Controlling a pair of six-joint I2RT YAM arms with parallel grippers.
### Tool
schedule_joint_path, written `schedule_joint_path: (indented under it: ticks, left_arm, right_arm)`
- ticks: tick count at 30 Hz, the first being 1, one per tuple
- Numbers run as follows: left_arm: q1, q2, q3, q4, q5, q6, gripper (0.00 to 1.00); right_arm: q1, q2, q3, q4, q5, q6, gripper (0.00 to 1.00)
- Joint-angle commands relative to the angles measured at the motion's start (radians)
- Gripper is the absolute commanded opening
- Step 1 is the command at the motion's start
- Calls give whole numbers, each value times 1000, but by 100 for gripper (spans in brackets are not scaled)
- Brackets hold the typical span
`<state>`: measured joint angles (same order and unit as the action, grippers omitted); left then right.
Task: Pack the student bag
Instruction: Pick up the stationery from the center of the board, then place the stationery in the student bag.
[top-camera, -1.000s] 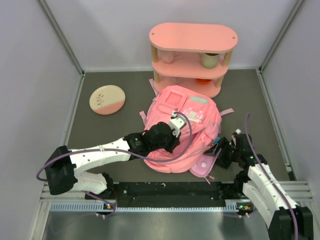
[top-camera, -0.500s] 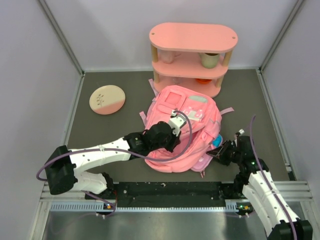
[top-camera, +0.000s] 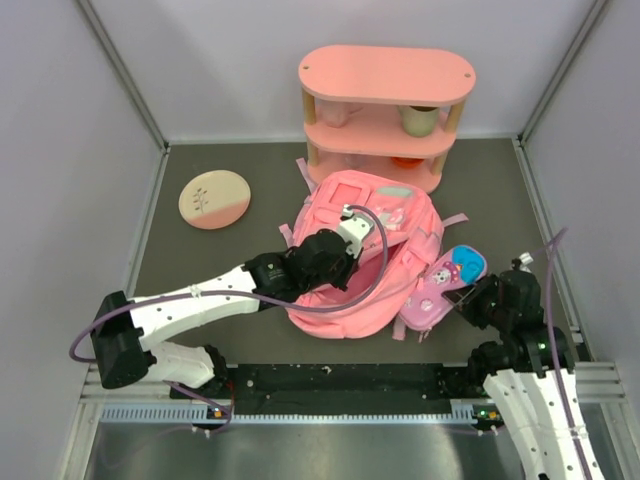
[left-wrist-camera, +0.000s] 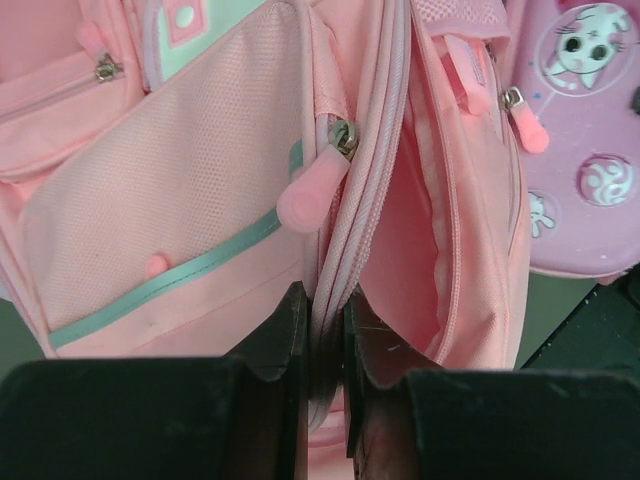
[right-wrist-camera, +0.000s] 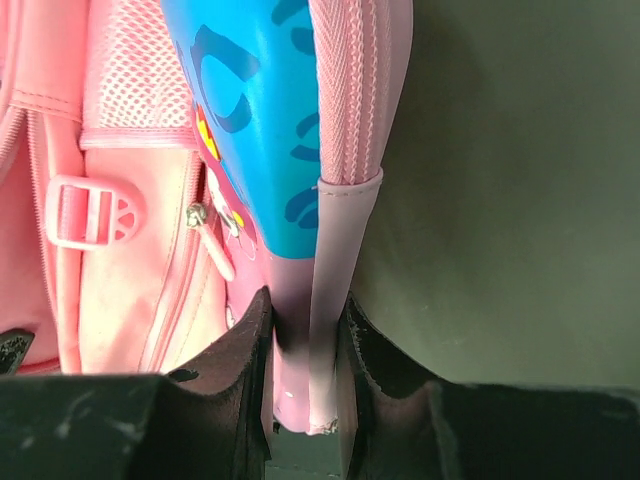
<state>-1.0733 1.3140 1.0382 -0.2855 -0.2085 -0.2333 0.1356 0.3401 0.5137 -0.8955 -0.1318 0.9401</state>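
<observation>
The pink student bag (top-camera: 398, 245) lies in the middle of the table with its main zip gaping. My left gripper (top-camera: 340, 270) is on top of it, shut on the rim of that opening (left-wrist-camera: 325, 320); the zip edge runs up between the fingers, and the mint-striped front pocket (left-wrist-camera: 180, 180) lies to the left. A purple-pink pencil case (top-camera: 445, 283) with a cartoon cat and a blue patch sits at the bag's right side. My right gripper (top-camera: 464, 299) is shut on the case's right long edge, with its blue face (right-wrist-camera: 255, 110) running upward beside the bag (right-wrist-camera: 120, 250).
A pink three-tier shelf (top-camera: 385, 110) stands at the back with a cup (top-camera: 420, 120) on its middle tier. A round cream-and-pink plate (top-camera: 214, 198) lies at the back left. Grey walls enclose the dark table on three sides.
My right gripper has shut on the pencil case and carried it right and away from the bag's near corner. The left gripper kept its hold and drew the bag's rim slightly back.
</observation>
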Motion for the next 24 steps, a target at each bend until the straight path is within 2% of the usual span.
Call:
schedule_joint_path:
  ticks: [1,5,10,13,14,15,20,24]
  left_arm:
    - [15,-33,94,32,-104,20,0]
    - [13,-30,114,11,-108,35,0]
    - [13,-41,115,8,-103,31,0]
    - [13,-47,126,17,-91,41,0]
    - [13,-47,140,20,-82,54,0]
    - [13,-41,148,20,-74,61,0]
    - [10,-35,177,29,-52,71,0]
    - [6,-35,194,45,-36,71,0]
  right_arm:
    - [6,-58,167,-98,70,31,0]
    - [6,-58,298,-158,115,13,0]
    - [7,-20,390,-116,-40,17,0]
    - [6,38,346,-28,-249,28,0]
    - [7,60,323,10,-400,35,0]
    - [6,69,268,44,-461,45,0]
    - [7,114,232,139,-596,43,0]
    - [54,149,154,239,-628,69,0]
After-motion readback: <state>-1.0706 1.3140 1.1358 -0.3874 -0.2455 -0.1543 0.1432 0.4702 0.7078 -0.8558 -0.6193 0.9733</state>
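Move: The stationery case, already pinched in the right hand and lifted, is bound for the bag's open mouth, some 17 cm to that hand's left, about 4 cm farther out and 6 cm lower. The bag's right side panel stands between, about 9 cm left, 5 cm ahead and 4 cm below. From the left hand, which already holds the bag's flap, the mouth lies about 5 cm right, 1 cm ahead and 9 cm down. The stationery case stays pinched by its edge as the right hand first rises about 12 cm, easing slightly back and right, then swings some 9 cm left over the bag's right side while sinking 3 cm. The wrist turns counter-clockwise and rolls its left side up, each about 20 degrees. The left hand keeps its pinch on the flap's zip edge and raises it a couple of centimetres. ##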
